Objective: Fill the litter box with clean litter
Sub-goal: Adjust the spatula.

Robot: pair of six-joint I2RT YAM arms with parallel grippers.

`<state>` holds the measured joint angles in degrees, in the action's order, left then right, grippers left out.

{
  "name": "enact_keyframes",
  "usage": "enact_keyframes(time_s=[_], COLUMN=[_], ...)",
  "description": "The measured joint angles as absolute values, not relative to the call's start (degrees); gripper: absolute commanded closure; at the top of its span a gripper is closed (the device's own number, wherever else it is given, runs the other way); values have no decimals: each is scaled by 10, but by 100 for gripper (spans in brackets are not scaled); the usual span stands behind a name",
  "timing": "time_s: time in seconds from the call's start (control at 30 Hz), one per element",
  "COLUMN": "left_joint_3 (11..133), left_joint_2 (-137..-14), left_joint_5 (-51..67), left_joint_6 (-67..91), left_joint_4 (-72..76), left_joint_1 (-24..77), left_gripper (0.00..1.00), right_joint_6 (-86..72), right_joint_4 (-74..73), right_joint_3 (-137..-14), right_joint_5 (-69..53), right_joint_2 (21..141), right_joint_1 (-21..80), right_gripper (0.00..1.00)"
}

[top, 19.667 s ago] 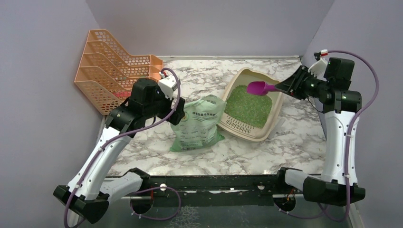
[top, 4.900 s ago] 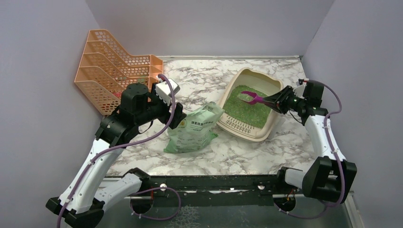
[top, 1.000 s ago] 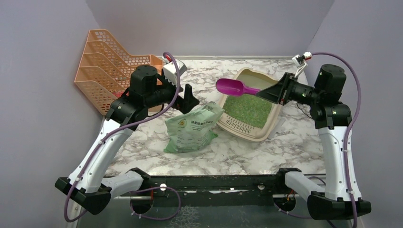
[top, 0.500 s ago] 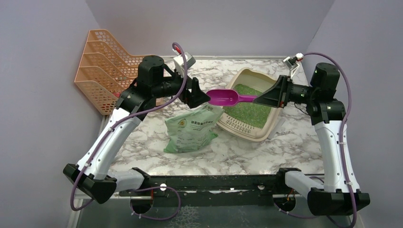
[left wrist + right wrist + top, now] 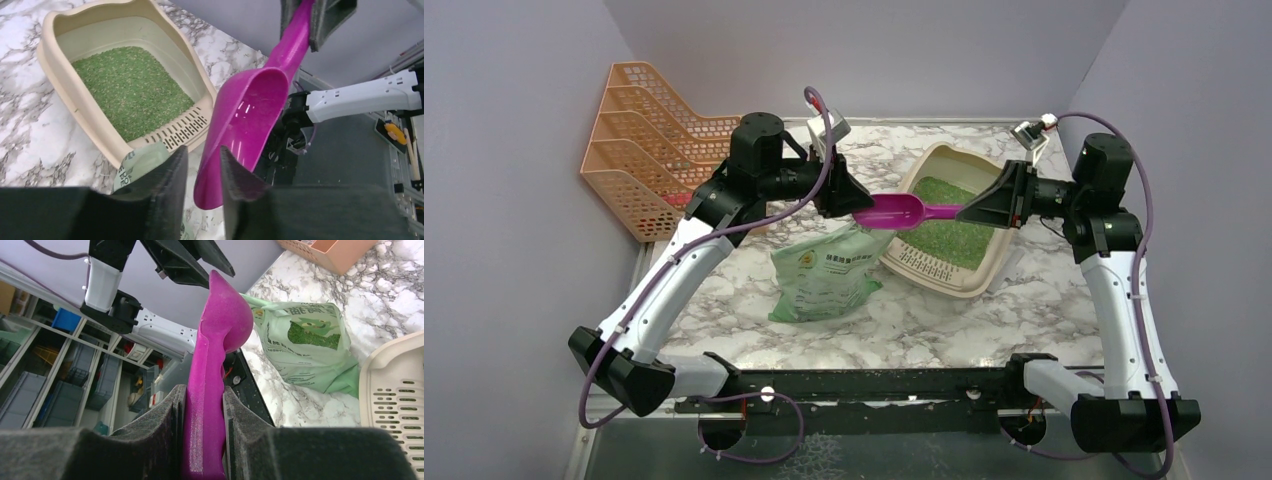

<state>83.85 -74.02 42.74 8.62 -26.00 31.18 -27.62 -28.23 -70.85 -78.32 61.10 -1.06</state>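
Observation:
The beige litter box (image 5: pixel 990 262) sits at the back right with a layer of green clean litter (image 5: pixel 952 238) in it. The green litter bag (image 5: pixel 824 275) lies on the marble to its left. A magenta scoop (image 5: pixel 894 211) hangs level in the air above the bag's top. My right gripper (image 5: pixel 972 209) is shut on its handle (image 5: pixel 204 390). My left gripper (image 5: pixel 854 199) has its jaws drawn in around the tip of the scoop's empty bowl (image 5: pixel 250 110). One finger (image 5: pixel 235 172) overlaps the bowl, while a gap shows at the other finger (image 5: pixel 172 172).
An orange mesh file rack (image 5: pixel 654 130) stands at the back left against the wall. Purple walls close in the left, back and right sides. The black rail with both arm bases (image 5: pixel 864 385) runs along the near edge.
My left arm swung right and up from beside the rack to the scoop's bowl, and its jaws narrowed around the tip. My right arm carried the scoop left, off the litter box.

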Motion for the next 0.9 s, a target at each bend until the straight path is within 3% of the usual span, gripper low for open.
enact_keyframes(time_s=[0.13,0.43,0.73,0.9], left_joint_3=[832,807,801,798], left_joint_2=[-740,-739,-727,-722], left_joint_5=[436,421,386,376], left_joint_6=[88,79,77,75], left_joint_4=[-249,-249,-244,-243], left_joint_1=[328,346,358,361], left_gripper=[100,100,100,100], right_joint_6=[-292,-346,-357,-361], right_joint_4=[-269,-247,-236,-235], right_joint_3=[-704,-681,-681,-681], right_joint_5=[-789,-798,-800,-802], right_joint_2=[612,627,629,629], right_joint_1=[-11,-19,-20,-20], right_gripper=[98,95,80,79])
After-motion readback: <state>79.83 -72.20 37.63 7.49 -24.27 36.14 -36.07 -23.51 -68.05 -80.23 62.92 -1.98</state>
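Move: The middle of the spatula's bowl is about 5 cm to the right of the left hand, 2 cm nearer the base and at roughly its height. Its tip already reaches in between the half-open fingers. The litter bag stands about 28 cm below that hand, 6 cm to its left, and the litter box 20 cm right, 11 cm ahead and 32 cm down. From the right hand, which already holds the handle, the bowl lies about 10 cm left and 2 cm ahead. The spatula's bowl is pinched at its tip rim as the left fingers shut fully, while that hand eases about 1.5 cm each back, right and down, then stays. The right gripper keeps hold of the handle, rolling it some 10 degrees so its forward side tips down and shifting about 1 cm down and forward before holding still. ##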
